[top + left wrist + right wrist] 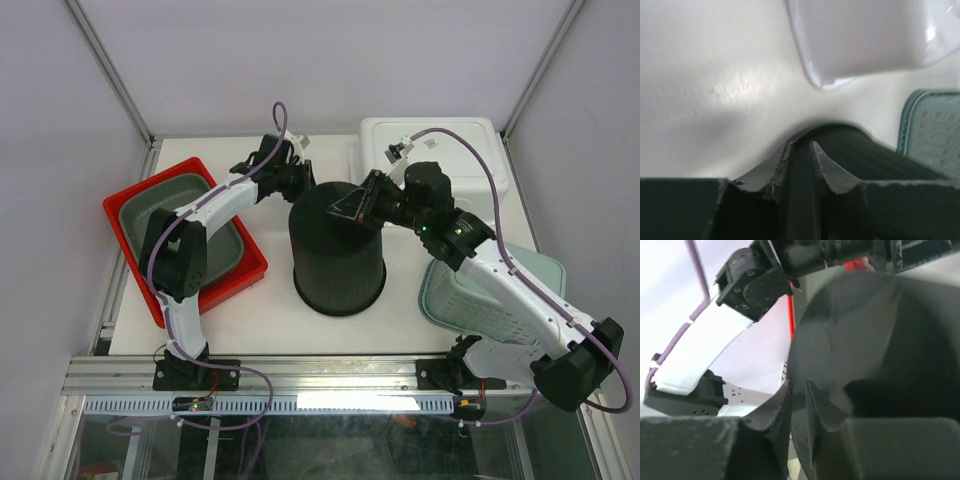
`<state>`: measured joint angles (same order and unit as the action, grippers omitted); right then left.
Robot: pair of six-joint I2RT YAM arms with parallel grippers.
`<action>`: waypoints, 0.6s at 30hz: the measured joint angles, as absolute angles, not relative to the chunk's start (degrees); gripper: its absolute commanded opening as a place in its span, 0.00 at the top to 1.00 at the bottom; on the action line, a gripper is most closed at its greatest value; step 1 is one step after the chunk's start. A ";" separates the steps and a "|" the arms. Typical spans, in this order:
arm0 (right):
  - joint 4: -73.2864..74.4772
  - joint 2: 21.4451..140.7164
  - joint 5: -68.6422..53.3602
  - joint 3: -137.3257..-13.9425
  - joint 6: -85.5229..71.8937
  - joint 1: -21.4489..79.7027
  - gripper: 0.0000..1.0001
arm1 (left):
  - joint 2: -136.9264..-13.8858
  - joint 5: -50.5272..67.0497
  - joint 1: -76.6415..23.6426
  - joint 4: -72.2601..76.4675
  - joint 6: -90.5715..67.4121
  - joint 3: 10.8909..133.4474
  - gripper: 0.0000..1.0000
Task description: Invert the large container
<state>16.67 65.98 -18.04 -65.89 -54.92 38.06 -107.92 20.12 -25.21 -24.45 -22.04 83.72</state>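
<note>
The large black container (337,260) is in the middle of the table, its mouth down and its closed base up. My left gripper (300,186) is nearly shut beside it at the far left. In the left wrist view the jaws (800,146) pinch nothing, with the dark container beyond them. My right gripper (362,206) is nearly shut, empty, above the upturned base. In the right wrist view (797,388) both fingers are outside the dark container. I cannot tell whether the container's rim touches the table.
A red tray (128,205) holding a grey tub (165,205) lies at the left. A white lidded box (445,140) sits at the back right, also in the left wrist view (865,40). A teal basket (465,300) lies at the right, under the right arm.
</note>
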 measured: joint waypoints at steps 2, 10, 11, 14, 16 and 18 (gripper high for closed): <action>17.21 66.96 -17.12 -65.89 -54.39 38.04 0.65 | -110.45 20.08 -25.52 -23.88 -22.96 87.68 0.61; 25.36 60.75 -13.10 -67.40 -46.02 38.02 0.56 | -112.20 18.04 -23.49 -26.02 -23.20 97.10 0.35; 27.09 58.37 -12.01 -67.31 -44.16 38.02 0.56 | -112.09 17.65 -22.72 -26.76 -23.16 98.15 0.34; 31.05 50.28 -9.74 -65.19 -38.17 38.02 0.56 | -111.04 15.18 -20.38 -30.28 -22.81 101.10 0.26; 34.02 45.69 -9.30 -62.37 -34.41 38.02 0.55 | -109.38 12.82 -19.29 -32.95 -21.98 102.87 0.21; 36.88 42.57 -9.65 -59.18 -31.68 38.02 0.54 | -105.67 9.58 -18.37 -35.94 -21.10 103.70 0.17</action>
<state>36.88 42.57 -9.65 -59.18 -31.68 38.02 -105.67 9.58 -18.37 -35.94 -21.10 103.70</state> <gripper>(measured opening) 0.444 0.779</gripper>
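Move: The large black container, already rim-down, has its middle about 11 cm back and 8 cm right of my left hand, a few centimetres higher. From my right hand, at its upturned base, that middle is about 17 cm straight below. The white box lies some 17 cm ahead and 23 cm right of my right hand, the green basket 36 cm right and 5 cm back. The red tray lies 29 cm left and 6 cm back of my left hand. I let go of the container with both hands and clear out on opposite sides. My left fingers open wide as the hand slips forward off its far side, then climbs about 12 cm and swings left, tipping up and turning counter-clockwise. My right fingers part about halfway; the hand leaves the upturned base rightwards and back, some 12 cm, turning over roughly 25 degrees and sinking slightly at the end. ##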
